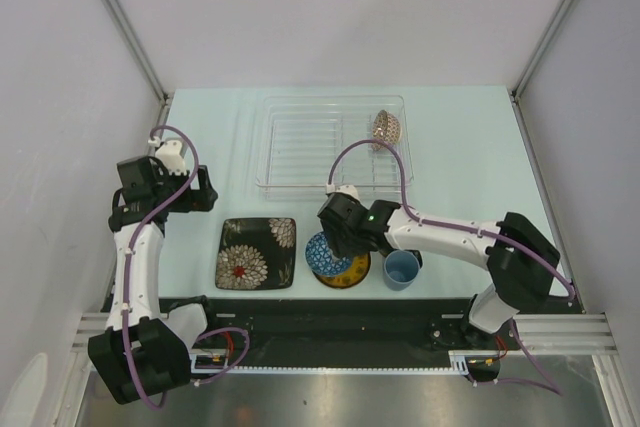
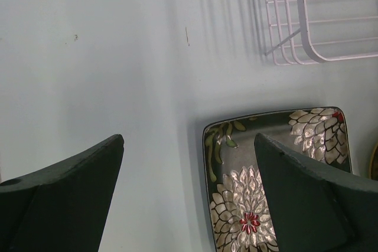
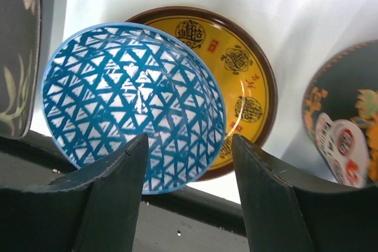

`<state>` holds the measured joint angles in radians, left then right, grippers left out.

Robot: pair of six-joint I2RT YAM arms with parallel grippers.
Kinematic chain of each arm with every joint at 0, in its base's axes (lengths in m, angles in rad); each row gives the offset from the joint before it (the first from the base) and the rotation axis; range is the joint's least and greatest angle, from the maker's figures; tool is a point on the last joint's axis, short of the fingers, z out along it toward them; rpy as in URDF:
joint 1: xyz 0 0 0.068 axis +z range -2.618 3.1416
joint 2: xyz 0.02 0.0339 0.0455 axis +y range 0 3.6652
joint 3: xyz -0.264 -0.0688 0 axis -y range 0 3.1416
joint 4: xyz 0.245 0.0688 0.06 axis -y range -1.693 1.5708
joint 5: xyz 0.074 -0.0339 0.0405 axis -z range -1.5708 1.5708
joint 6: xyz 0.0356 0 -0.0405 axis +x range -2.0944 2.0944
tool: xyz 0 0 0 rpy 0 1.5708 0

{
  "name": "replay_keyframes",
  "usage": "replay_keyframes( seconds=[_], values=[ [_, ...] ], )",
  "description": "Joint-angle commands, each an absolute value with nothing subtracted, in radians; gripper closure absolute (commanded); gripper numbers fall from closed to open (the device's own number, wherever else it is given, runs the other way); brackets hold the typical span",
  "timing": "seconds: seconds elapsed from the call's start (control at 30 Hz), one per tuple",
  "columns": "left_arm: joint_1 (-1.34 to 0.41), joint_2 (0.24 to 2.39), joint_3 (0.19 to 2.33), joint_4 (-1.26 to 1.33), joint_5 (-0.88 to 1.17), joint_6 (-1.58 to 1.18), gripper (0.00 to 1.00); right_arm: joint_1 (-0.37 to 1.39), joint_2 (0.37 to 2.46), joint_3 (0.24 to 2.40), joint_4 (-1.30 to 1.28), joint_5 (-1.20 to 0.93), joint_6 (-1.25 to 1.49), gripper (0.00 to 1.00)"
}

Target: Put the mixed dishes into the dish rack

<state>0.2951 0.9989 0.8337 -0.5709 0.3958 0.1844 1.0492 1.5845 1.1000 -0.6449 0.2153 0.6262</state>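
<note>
The clear dish rack point(image 1: 300, 137) stands at the back, with the cream-pink bowl point(image 1: 386, 127) in its right end. The black floral plate point(image 1: 257, 253) lies at the front. The blue bowl point(image 1: 326, 253) sits on the yellow saucer point(image 1: 352, 274), beside the light-blue cup point(image 1: 401, 269). My right gripper point(image 1: 335, 239) is open just above the blue bowl point(image 3: 133, 104), its fingers straddling the bowl's near rim above the saucer point(image 3: 242, 69). The dark mug point(image 3: 345, 128) is to the right. My left gripper point(image 2: 189, 163) is open and empty over bare table, behind and left of the plate.
The rack's wire grid corner point(image 2: 295, 45) shows at the top right of the left wrist view. The table's dark front rail point(image 3: 195, 216) runs just below the bowl. White walls and slanted frame posts point(image 1: 120, 17) enclose the table.
</note>
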Motion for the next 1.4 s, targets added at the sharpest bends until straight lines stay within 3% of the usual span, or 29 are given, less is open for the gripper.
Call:
replay_keyframes(
  seconds=[0.0,0.23,0.33,0.37,0.43,0.47,0.67,0.9,1.0,1.17,1.37],
  values=[
    [0.302,0.983,0.851,-0.555,0.396,0.193,0.02,1.035,1.649,1.124,-0.607,0.184,0.626,0.38],
    [0.302,0.971,0.856,-0.563,0.397,0.193,0.03,1.016,1.684,1.123,-0.584,0.144,0.627,0.47],
    [0.302,0.966,0.851,-0.563,0.399,0.193,0.02,1.014,1.686,1.123,-0.583,0.144,0.627,0.69],
    [0.302,0.966,0.850,-0.561,0.399,0.195,0.02,1.015,1.678,1.123,-0.586,0.147,0.629,0.83],
    [0.302,0.963,0.847,-0.561,0.397,0.193,0.02,1.019,1.666,1.123,-0.591,0.166,0.629,0.97],
    [0.304,0.962,0.845,-0.558,0.397,0.193,0.02,1.022,1.648,1.124,-0.591,0.172,0.627,1.00],
    [0.304,0.960,0.836,-0.554,0.399,0.193,0.03,1.048,1.568,1.193,-0.696,0.314,0.609,1.00],
    [0.304,0.960,0.830,-0.549,0.402,0.184,0.02,1.037,1.519,1.468,-0.917,0.564,0.545,1.00],
    [0.302,0.962,0.825,-0.548,0.403,0.183,0.03,1.022,1.586,1.662,-1.087,0.787,0.543,1.00],
    [0.302,0.960,0.824,-0.549,0.403,0.183,0.03,0.960,1.922,2.042,-1.512,1.162,0.699,1.00],
    [0.304,0.946,0.818,-0.555,0.390,0.201,0.03,0.873,1.996,2.020,-1.520,1.196,0.721,1.00]
  ],
)
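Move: The blue patterned bowl sits on the yellow plate, its middle about 5 cm left, 1 cm ahead and 4 cm below the right hand. The plate's middle lies 2 cm left, level and 7 cm down; the red-lined mug 10 cm right and 4 ahead, the blue cup 11 right and 3 back. The dish rack's middle is some 25 cm ahead and 4 left. From the left hand the bowl lies about 24 cm right, 10 back and 12 below. Straight down about 3 cm, the right hand straddles the blue bowl's right rim and shuts its fingers, pinching it. After a brief pause it lifts fast, over 20 cm, and swings forward about 16 cm and a little right over the rack's near part, tipping the fingers forward-up some 35 degrees and turning clockwise, then sinks slightly. ##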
